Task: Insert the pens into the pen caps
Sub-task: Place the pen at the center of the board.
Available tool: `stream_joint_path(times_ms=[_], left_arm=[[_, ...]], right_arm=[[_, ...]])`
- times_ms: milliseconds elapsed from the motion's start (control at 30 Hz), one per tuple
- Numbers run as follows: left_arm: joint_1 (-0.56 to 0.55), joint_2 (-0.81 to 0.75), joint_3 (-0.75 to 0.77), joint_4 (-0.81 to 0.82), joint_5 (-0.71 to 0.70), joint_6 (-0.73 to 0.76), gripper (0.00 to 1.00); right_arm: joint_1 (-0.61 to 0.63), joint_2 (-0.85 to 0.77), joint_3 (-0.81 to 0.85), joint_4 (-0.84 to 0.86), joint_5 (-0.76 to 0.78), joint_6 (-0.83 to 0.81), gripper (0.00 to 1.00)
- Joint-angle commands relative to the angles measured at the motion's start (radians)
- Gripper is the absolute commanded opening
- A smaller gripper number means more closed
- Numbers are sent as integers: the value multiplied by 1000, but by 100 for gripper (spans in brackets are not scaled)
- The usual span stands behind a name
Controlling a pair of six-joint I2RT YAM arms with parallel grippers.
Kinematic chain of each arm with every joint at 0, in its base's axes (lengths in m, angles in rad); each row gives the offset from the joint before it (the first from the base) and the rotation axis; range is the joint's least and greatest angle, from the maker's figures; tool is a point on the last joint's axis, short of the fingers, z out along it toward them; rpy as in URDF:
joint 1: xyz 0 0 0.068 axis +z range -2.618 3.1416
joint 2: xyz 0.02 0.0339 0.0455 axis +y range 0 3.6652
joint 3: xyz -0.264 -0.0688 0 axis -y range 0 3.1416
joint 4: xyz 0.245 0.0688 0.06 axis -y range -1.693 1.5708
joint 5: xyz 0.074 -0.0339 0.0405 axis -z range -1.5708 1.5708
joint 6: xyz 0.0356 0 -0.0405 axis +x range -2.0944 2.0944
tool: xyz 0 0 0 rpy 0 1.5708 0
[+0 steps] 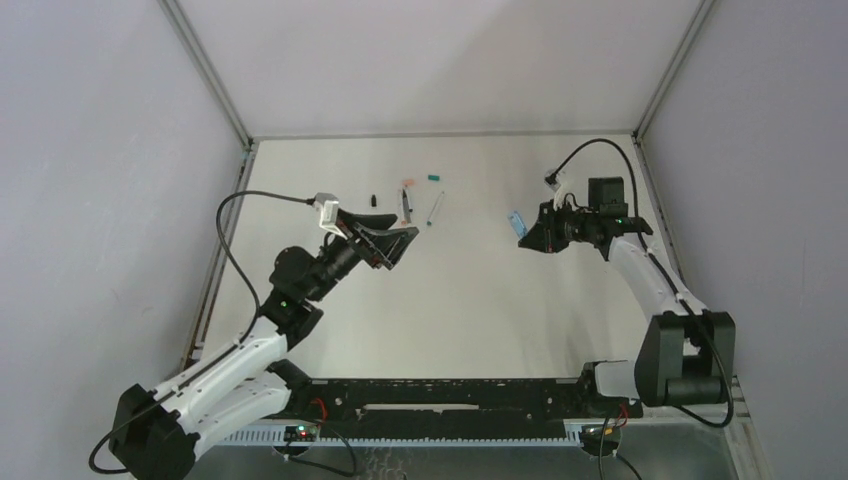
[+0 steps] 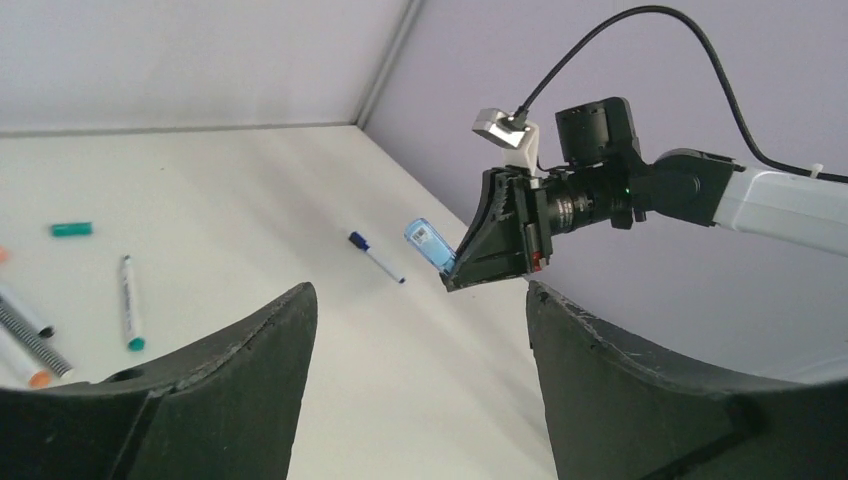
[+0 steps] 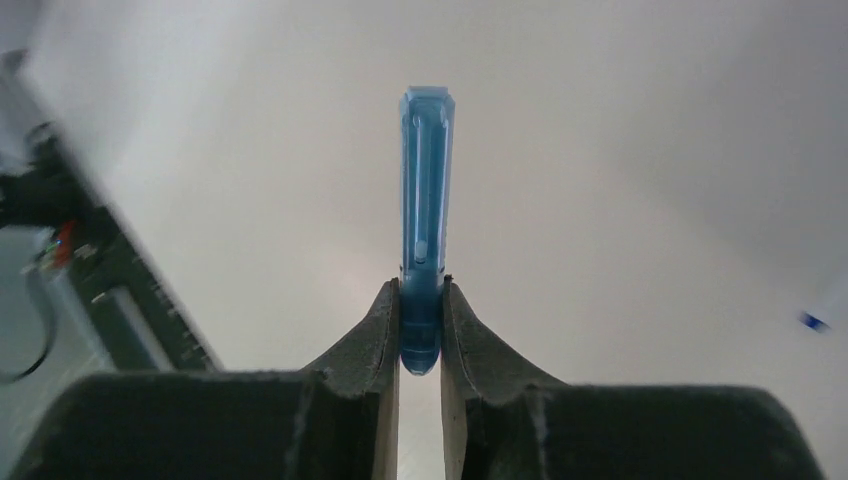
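Note:
My right gripper (image 1: 522, 232) is shut on the thick light-blue pen (image 1: 517, 218) and holds it above the table at the right. In the right wrist view the jaws (image 3: 421, 288) pinch its lower end and the pen (image 3: 427, 180) sticks straight out past them. The left wrist view also shows that pen (image 2: 428, 243). My left gripper (image 1: 400, 245) is open and empty, raised above the table (image 2: 420, 295). Thin pens (image 1: 405, 205) and a teal-tipped pen (image 1: 436, 207) lie at the back. A teal cap (image 1: 434, 177), a salmon cap (image 1: 407, 183) and a black cap (image 1: 372, 198) lie near them.
In the left wrist view a blue-tipped white pen (image 2: 377, 257) lies alone on the table, with the teal cap (image 2: 72, 229) and teal-tipped pen (image 2: 128, 302) to its left. Grey walls enclose the table (image 1: 470, 320) on three sides.

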Motion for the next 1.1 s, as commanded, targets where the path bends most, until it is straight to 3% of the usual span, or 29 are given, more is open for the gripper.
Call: stream_joint_path(times_ms=[0, 333, 667, 967, 1067], left_arm=[[13, -46, -40, 7, -92, 26, 81], [21, -61, -42, -26, -115, 32, 81], [23, -85, -55, -41, -135, 17, 81], [23, -80, -43, -45, -135, 21, 81], [23, -82, -37, -50, -135, 22, 80]], right_arm=[[9, 79, 1, 110, 437, 120, 0], [-11, 398, 169, 42, 551, 108, 0], [-51, 587, 313, 65, 625, 178, 1], [-56, 642, 361, 31, 613, 205, 14], [-59, 630, 377, 8, 606, 198, 24]])
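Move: From the right hand, which holds the capped light-blue pen, the free spot on the board lies about 13 cm ahead, 10 cm right and 16 cm below. The white pen with the dark-blue cap lies right beside that spot, some 15 cm ahead of the hand, 12 cm right and 16 cm down; a teal-ended pen lies 20 cm ahead and 19 cm left. From the left hand the spot is about 13 cm ahead, 34 cm right and 30 cm below. Lower the right gripper about 15 cm with the light-blue pen still pinched, swinging some 10 cm right on the way, then flatten out into a slow forward glide, 12 cm ahead in all, to bring the pen in alongside the dark-blue-capped one. Tip the fingers steeply down and turn the wrist about 30 degrees clockwise. Ease the open, empty left gripper a couple of centimetres left. ##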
